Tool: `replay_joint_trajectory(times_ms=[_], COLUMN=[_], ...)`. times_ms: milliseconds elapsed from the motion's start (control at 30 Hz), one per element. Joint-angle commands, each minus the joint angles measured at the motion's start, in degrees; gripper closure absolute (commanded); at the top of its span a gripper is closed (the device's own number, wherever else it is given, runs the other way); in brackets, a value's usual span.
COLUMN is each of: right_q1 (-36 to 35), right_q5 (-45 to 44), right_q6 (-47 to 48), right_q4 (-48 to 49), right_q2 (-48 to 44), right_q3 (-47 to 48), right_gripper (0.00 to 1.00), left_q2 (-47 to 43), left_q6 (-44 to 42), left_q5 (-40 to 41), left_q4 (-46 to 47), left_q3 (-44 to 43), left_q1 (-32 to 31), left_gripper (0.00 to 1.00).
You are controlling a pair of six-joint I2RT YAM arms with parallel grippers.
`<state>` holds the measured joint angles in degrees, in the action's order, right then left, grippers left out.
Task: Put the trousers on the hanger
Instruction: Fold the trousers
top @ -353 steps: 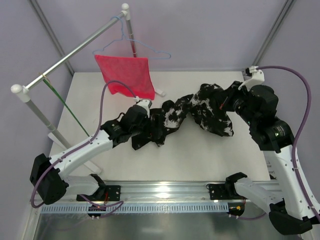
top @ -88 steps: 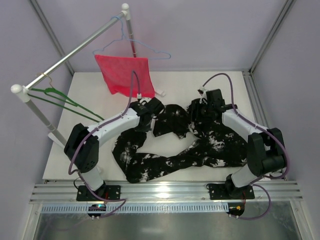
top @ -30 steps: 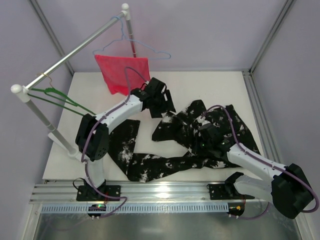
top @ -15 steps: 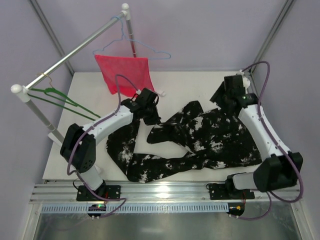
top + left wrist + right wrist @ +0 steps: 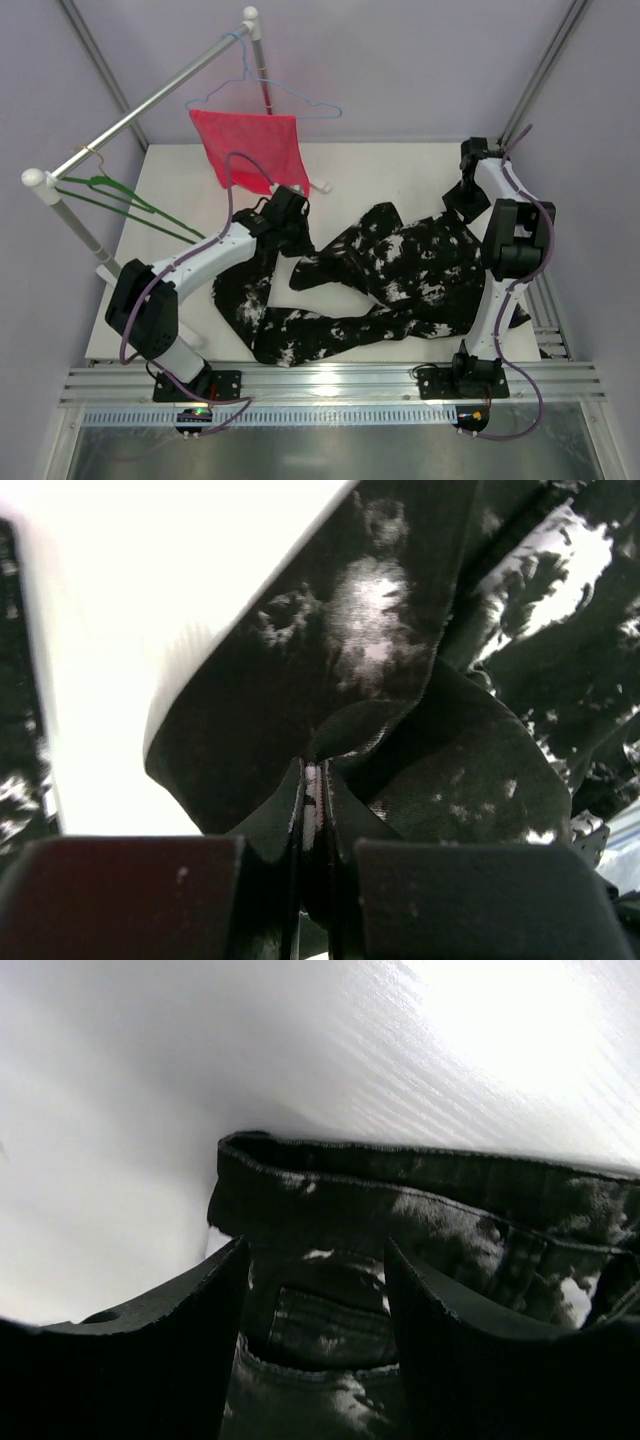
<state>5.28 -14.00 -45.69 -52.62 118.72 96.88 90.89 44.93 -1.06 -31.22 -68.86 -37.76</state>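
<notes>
The trousers (image 5: 420,270), black with white splotches, lie spread across the middle and right of the table (image 5: 370,170). My left gripper (image 5: 298,243) is at the end of their upper leg, shut on a fold of the trouser fabric (image 5: 380,650); the pinched cloth shows between its jaws (image 5: 315,780). At the back right, my right gripper (image 5: 458,205) stands open over the waistband (image 5: 420,1190), its fingers (image 5: 200,1300) straddling the fabric without pinching it. The green hanger (image 5: 105,184) hangs on the rail at the far left, away from both grippers.
A metal rail (image 5: 140,110) runs diagonally along the back left on white posts (image 5: 75,225). A pale blue wire hanger (image 5: 290,95) on it carries a red mesh cloth (image 5: 250,150). Enclosure walls stand close at the right.
The left gripper came down from near the red cloth and shut on the end of the trousers' upper leg. The right gripper let go mid-trousers, opened, and swung to the back-right waistband. The trousers lie flatter.
</notes>
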Motion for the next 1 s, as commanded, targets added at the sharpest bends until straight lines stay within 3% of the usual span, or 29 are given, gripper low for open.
replay_joint_trajectory(times_ms=[0, 267, 367, 500, 967], right_q1=[0.26, 0.26, 0.35, 1.05, 2.63], right_q5=[-1.12, -1.47, -3.39, -4.11, -14.73], right_q6=[-2.91, -1.33, 1.55, 5.78, 15.81], right_q4=[-0.81, 2.96, 3.66, 7.0, 9.29], right_q2=[1.86, 8.19, 9.08, 9.34, -5.33], right_q3=[4.28, 5.33, 7.0, 7.44, 8.76], right_gripper=[0.41, 0.43, 0.58, 0.96, 0.96], left_q2=[-1.07, -0.54, -0.54, -0.98, -2.56], left_q6=[-1.86, -0.45, -0.28, -0.45, -2.65], left_q5=[-4.12, -6.77, -5.1, -2.29, 18.01], left_q4=[5.2, 8.55, 7.67, 5.39, -14.56], left_q3=[1.97, 3.82, 3.56, 1.81, -11.12], left_q1=[-0.12, -0.21, -0.12, -0.21, 1.55], left_gripper=[1.0, 1.0, 1.0, 1.0, 0.96])
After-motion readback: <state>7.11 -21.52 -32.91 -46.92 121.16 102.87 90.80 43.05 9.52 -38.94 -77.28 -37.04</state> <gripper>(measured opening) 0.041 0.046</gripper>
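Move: The free waist corner of the trousers lies some 4 cm ahead of the open right gripper, 1 cm to its right and 4 cm below; the table's right rail runs about 11 cm to that hand's right, level with it and 5 cm lower. From the left gripper, which already pinches one trouser leg, the hem of the other leg lies around 12 cm left, 2 cm ahead and 11 cm down; the red towel hangs roughly 20 cm ahead and 12 cm left. Lower the open right gripper about 3 cm, ease it forward some 3 cm onto the trousers' waist corner and close to pinch it, then lift and carry it rightwards towards the rail. Keep the left fingers shut on their leg: let that hand dip slightly back and right, then sweep it up, left and forward. ##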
